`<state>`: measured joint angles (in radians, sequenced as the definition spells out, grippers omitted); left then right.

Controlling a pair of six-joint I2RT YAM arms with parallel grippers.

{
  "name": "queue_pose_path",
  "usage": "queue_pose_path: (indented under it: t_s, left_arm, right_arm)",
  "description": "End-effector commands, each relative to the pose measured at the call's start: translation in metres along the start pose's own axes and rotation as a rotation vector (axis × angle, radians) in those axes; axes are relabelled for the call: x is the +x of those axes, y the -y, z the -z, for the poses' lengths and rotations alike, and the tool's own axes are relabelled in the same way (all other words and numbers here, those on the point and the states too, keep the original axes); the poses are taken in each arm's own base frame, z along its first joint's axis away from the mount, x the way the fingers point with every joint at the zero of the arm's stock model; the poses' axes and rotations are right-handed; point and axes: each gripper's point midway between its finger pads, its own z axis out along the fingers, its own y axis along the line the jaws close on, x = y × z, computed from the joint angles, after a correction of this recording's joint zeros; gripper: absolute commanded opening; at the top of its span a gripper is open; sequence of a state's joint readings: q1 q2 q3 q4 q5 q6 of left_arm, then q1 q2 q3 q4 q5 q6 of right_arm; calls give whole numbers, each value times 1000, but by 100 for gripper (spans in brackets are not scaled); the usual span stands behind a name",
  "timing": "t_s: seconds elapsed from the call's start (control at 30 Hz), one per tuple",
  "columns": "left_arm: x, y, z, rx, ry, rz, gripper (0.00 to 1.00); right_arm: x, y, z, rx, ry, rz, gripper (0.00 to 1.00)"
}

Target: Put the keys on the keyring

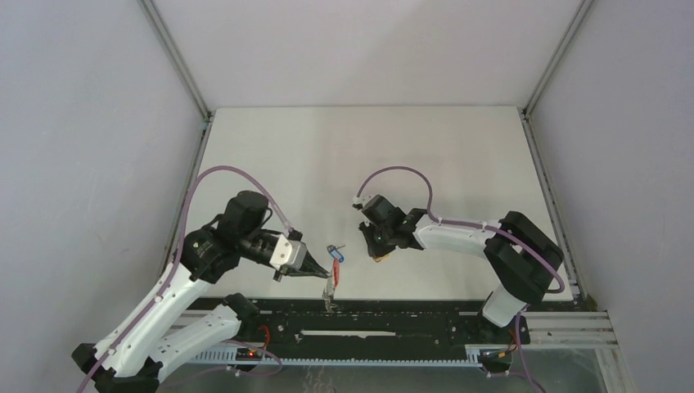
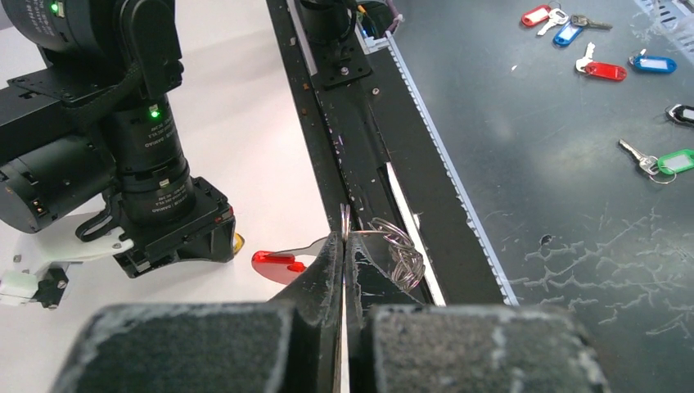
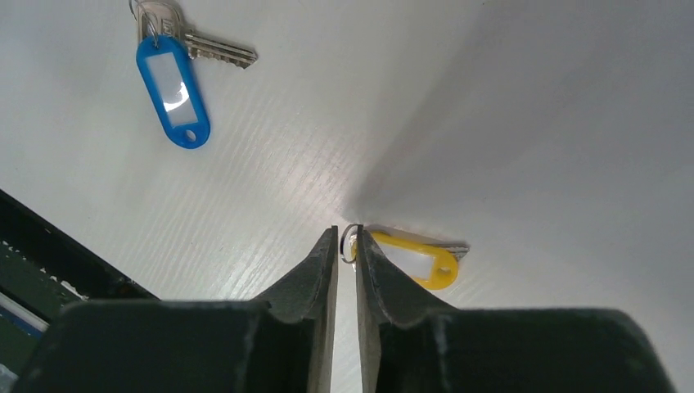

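Note:
My left gripper [image 1: 319, 269] [image 2: 345, 237] is shut on a ring of the keyring [image 1: 331, 283] [image 2: 398, 249], held near the table's front edge; its grey wire loops hang right of the jaws and its red band [image 2: 277, 264] shows on the left. The blue-tagged key [image 1: 335, 252] [image 3: 173, 90] lies flat on the table just behind it. My right gripper [image 1: 377, 253] [image 3: 347, 239] points down at the yellow-tagged key [image 3: 419, 263] [image 1: 380, 259], which rests on the table. Its jaws stand a narrow gap apart, with that key's small ring between the tips.
A black rail [image 2: 360, 123] [image 1: 393, 319] runs along the table's front edge, right under the keyring. Beyond it, on a dark lower surface, lie several spare tagged keys [image 2: 606, 70]. White walls [image 1: 98, 123] close in the table at the sides and back.

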<state>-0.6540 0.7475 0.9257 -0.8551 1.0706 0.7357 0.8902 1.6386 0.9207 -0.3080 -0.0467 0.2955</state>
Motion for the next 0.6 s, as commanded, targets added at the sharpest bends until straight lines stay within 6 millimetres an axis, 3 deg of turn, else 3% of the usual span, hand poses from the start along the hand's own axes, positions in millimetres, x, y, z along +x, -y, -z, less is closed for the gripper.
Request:
queue_pose_path:
  t_s: [0.0,0.17,0.4,0.57]
  left_arm:
    - [-17,-3,4,8,47,-42,0]
    - [-20,-4,5,7,54,-42,0]
    - [-24,-2,6,5,60,-45,0]
    - [-26,-2,7,0,62,-48,0]
  right_arm:
    - [-9,-2,-3,48,42,5,25]
    - [-7,0,-2,98,50,10,37]
    - [-7,2,5,151,71,47,42]
    - [-5,-9,7,111,65,124,42]
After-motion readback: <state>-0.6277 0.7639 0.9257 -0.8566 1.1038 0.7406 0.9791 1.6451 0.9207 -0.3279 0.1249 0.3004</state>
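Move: Just beneath the right fingertips lies the yellow-tagged key on the table, its middle about 2 cm to their right, 1 cm farther out and some 2 cm below; its small ring is between the tips. The blue tag lies about 9 cm to the hand's left and level with it, its key 8 cm left and 2 cm out. From the left hand, which holds the keyring, the yellow-tagged key is roughly 15 cm ahead, 11 cm right and 23 cm below. Staying almost in place low over the yellow-tagged key, the right hand goes on opening its already parted fingers, from about a sixth to some two fifths of full width, on either side of the small ring. Meanwhile the wrist tilts about 10 degrees, fingers pointing more forward and less to the left, while the hand sinks only about half a centimetre. ##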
